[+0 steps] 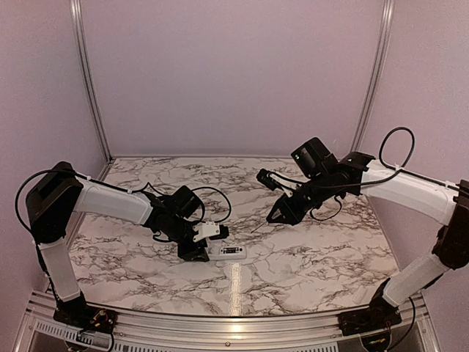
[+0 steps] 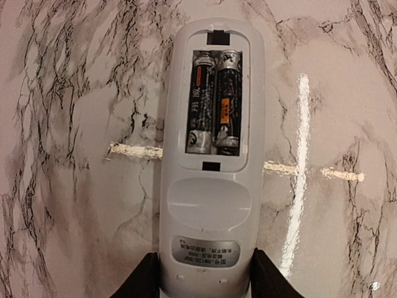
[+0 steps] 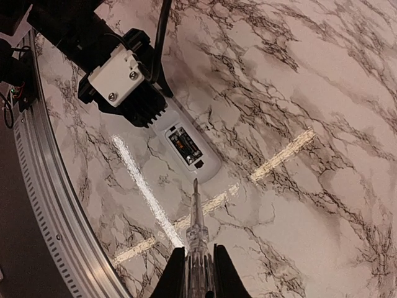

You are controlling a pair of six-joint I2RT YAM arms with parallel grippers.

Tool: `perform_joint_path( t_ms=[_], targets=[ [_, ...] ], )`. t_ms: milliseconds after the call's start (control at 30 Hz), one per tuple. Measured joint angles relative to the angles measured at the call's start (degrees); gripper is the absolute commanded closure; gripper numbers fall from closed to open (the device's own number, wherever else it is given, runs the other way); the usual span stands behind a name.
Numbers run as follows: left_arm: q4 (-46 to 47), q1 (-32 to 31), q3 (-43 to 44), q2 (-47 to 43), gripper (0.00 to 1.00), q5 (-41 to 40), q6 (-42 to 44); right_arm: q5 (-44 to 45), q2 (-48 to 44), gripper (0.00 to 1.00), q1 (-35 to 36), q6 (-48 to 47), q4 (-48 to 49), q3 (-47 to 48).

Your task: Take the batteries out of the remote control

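The remote control (image 2: 211, 205) lies face down on the marble table (image 1: 308, 249), its back cover off. Two dark batteries (image 2: 214, 102) sit side by side in the open compartment. My left gripper (image 2: 205, 279) holds the remote's near end, a black finger pressed against each side. In the top view the left gripper (image 1: 204, 248) sits at the left end of the remote control (image 1: 233, 251). My right gripper (image 3: 200, 264) is shut on a thin clear-handled tool (image 3: 197, 230). Its tip hovers just short of the remote control (image 3: 189, 148), above the table.
The table's aluminium front rail (image 1: 234, 326) runs along the near edge. Purple walls enclose the back and sides. Strips of pale tape (image 2: 133, 150) cross the marble under the remote. The left arm's wrist (image 3: 118, 77) crowds the remote's left end.
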Motion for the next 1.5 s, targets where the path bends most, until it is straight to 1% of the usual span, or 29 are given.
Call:
perform_joint_path(
  t_ms=[200,300,433,533,833,933,1033,1167,1500],
  targets=[
    [-0.24,-0.70,-0.09,-0.24,0.73,-0.17,-2.03,-0.09,-1.73,1.00,0.00,0.17,0.04,-1.27],
    [-0.13,-2.05,-1.07,-1.20,0.74,-1.38,-3.26,-0.44,-2.32,1.00,0.00,0.17,0.20,-1.84],
    [-0.17,-4.85,-2.34,-2.69,0.77,-2.03,-5.57,-0.76,-2.54,1.00,0.26,0.15,0.66,-3.06],
    [-0.07,-6.54,-2.40,-3.30,0.81,-2.45,-7.04,-1.55,-2.97,1.00,0.61,0.15,1.07,-4.59],
    [1.11,-11.02,-2.43,-4.02,0.84,-8.17,-9.77,-2.32,-4.37,1.00,1.73,-0.48,2.93,-8.76],
    [1.25,-11.54,-2.54,-4.02,0.85,-9.62,-9.79,-2.27,-4.28,1.00,2.60,-0.90,3.13,-9.11],
    [1.27,-11.58,-2.60,-4.02,0.88,-10.91,-9.75,-2.01,-3.67,1.00,3.54,-1.64,3.54,-9.11],
    [1.25,-11.56,-2.60,-4.02,0.90,-11.89,-9.70,-1.16,-1.66,1.00,4.02,-2.19,3.54,-9.11],
    [1.11,-11.58,-2.16,-2.89,0.93,-12.07,-9.64,0.72,1.36,1.00,4.07,-4.26,3.41,-8.87]
  ],
)
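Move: The two batteries lie in the open remote control, some 7 cm to the right of the left hand, which already holds the remote's other end; they are level with it in depth and height. The free end is about 11 cm right. From the right hand, still gripping the thin tool, the batteries are roughly 2 cm ahead, 10 cm left and 17 cm below; the tool's tip is 1 cm ahead, 5 cm left and 6 cm below. The left hand keeps its grip on the remote control and draws it back about 4 cm and 2 cm to the right, rising roughly a centimetre on the way before settling lower again, its wrist tilting slightly. The right hand, fingers still shut on the thin tool, first follows back some 4 cm, sinking as it goes, then goes mostly down for about 6 cm of descent in all, turning slightly counter-clockwise and tipping its left side down as the tip nears the remote's free end. ##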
